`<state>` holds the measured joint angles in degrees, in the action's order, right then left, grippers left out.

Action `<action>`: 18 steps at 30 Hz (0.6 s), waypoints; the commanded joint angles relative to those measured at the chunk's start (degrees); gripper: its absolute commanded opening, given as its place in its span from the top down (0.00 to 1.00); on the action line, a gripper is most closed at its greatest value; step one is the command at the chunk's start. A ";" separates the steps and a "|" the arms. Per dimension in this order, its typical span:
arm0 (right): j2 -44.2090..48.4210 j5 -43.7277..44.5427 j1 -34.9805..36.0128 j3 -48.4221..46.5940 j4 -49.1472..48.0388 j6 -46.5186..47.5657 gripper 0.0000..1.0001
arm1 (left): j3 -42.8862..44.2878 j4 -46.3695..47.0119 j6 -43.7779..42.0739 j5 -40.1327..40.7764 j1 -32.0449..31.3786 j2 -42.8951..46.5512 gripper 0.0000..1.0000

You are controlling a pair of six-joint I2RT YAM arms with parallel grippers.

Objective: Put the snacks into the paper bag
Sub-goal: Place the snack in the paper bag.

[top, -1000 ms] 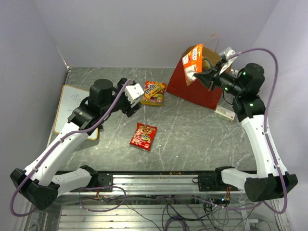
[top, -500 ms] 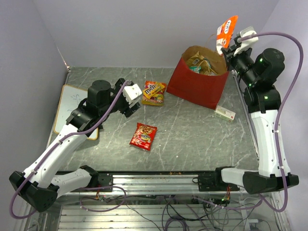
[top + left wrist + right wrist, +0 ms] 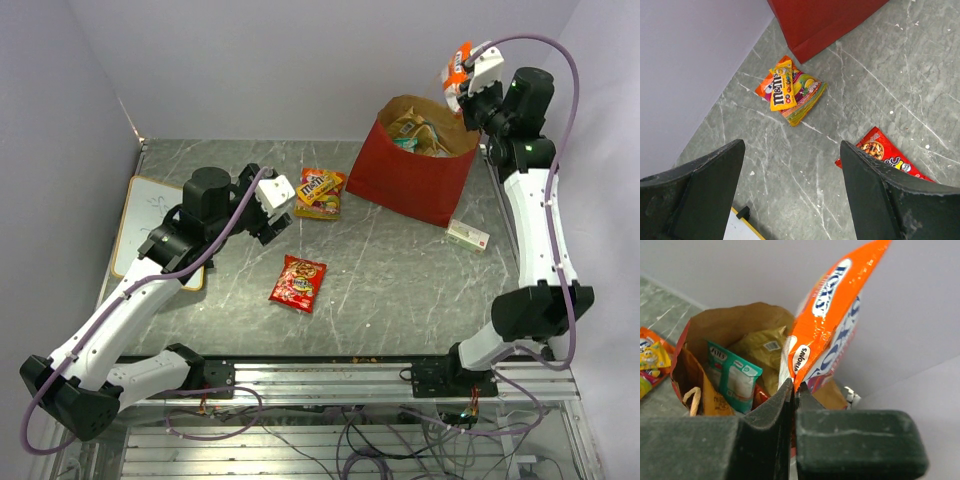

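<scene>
The red paper bag (image 3: 405, 185) stands open at the back right, its brown inside (image 3: 735, 325) holding a teal pack (image 3: 735, 377), a tan bag (image 3: 762, 347) and other packets. My right gripper (image 3: 794, 386) is shut on the bottom edge of an orange snack packet (image 3: 832, 315), which hangs above the bag's far right rim (image 3: 458, 72). My left gripper (image 3: 792, 150) hovers open and holds nothing. Ahead of it a stack of yellow and orange candy packs (image 3: 790, 92) lies near the bag's left corner. A small red pack (image 3: 885, 157) lies at mid-table (image 3: 298, 282).
A flat white board (image 3: 150, 225) lies at the left edge under my left arm. A small white box (image 3: 467, 235) rests on the table by the bag's right corner. The back wall stands close behind the bag.
My right arm has carried the orange packet across from over the bag's mouth to above its far right rim. The left arm has not moved.
</scene>
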<state>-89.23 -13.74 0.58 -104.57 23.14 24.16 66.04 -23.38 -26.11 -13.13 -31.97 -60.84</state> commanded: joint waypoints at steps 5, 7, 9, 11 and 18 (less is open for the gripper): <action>-8.77 -12.85 -3.87 -9.19 5.45 -4.97 1.00 | -0.62 2.11 0.27 -0.92 0.34 0.28 0.12; -10.30 -17.60 -5.56 -9.81 6.95 -9.54 1.00 | -0.58 1.98 0.27 -1.14 0.36 0.28 0.12; -11.21 -23.83 -7.16 -10.09 8.96 -12.18 1.00 | -0.48 1.86 0.27 -1.21 0.34 0.28 0.12; -11.31 -27.91 -8.27 -10.29 10.86 -12.89 1.00 | -0.47 1.81 0.27 -1.34 0.37 0.22 0.13; -11.15 -38.45 -11.56 -9.23 19.30 -4.57 1.00 | 0.02 1.38 -0.25 -2.53 0.33 -0.08 0.13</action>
<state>-101.14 -43.16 -10.15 -112.07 36.73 14.57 65.82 -23.35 -26.11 -13.74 -31.97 -60.86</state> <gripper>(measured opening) 0.010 0.872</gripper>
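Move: Held in the right hand is the orange-and-white snack packet; the paper bag's open mouth has its middle about 4 cm ahead of that hand, 5 cm to its left and some 17 cm below. On the table, roughly 42 cm below, the M&M's packets lie 27 cm to its left and 5 cm back, the small white box 7 cm to its right and 17 cm back. From the left hand the mouth is about 24 cm ahead, 31 cm right and 6 cm lower. Sinking about 8 cm towards the paper bag's mouth, the right hand first eases some 3 cm forward, then draws back almost as far. Meanwhile the wrist tips down about 20 degrees, lifts the hand's left side and turns counter-clockwise, bringing the packet round over the opening. The shut fingers keep their pinch on the packet's end. ##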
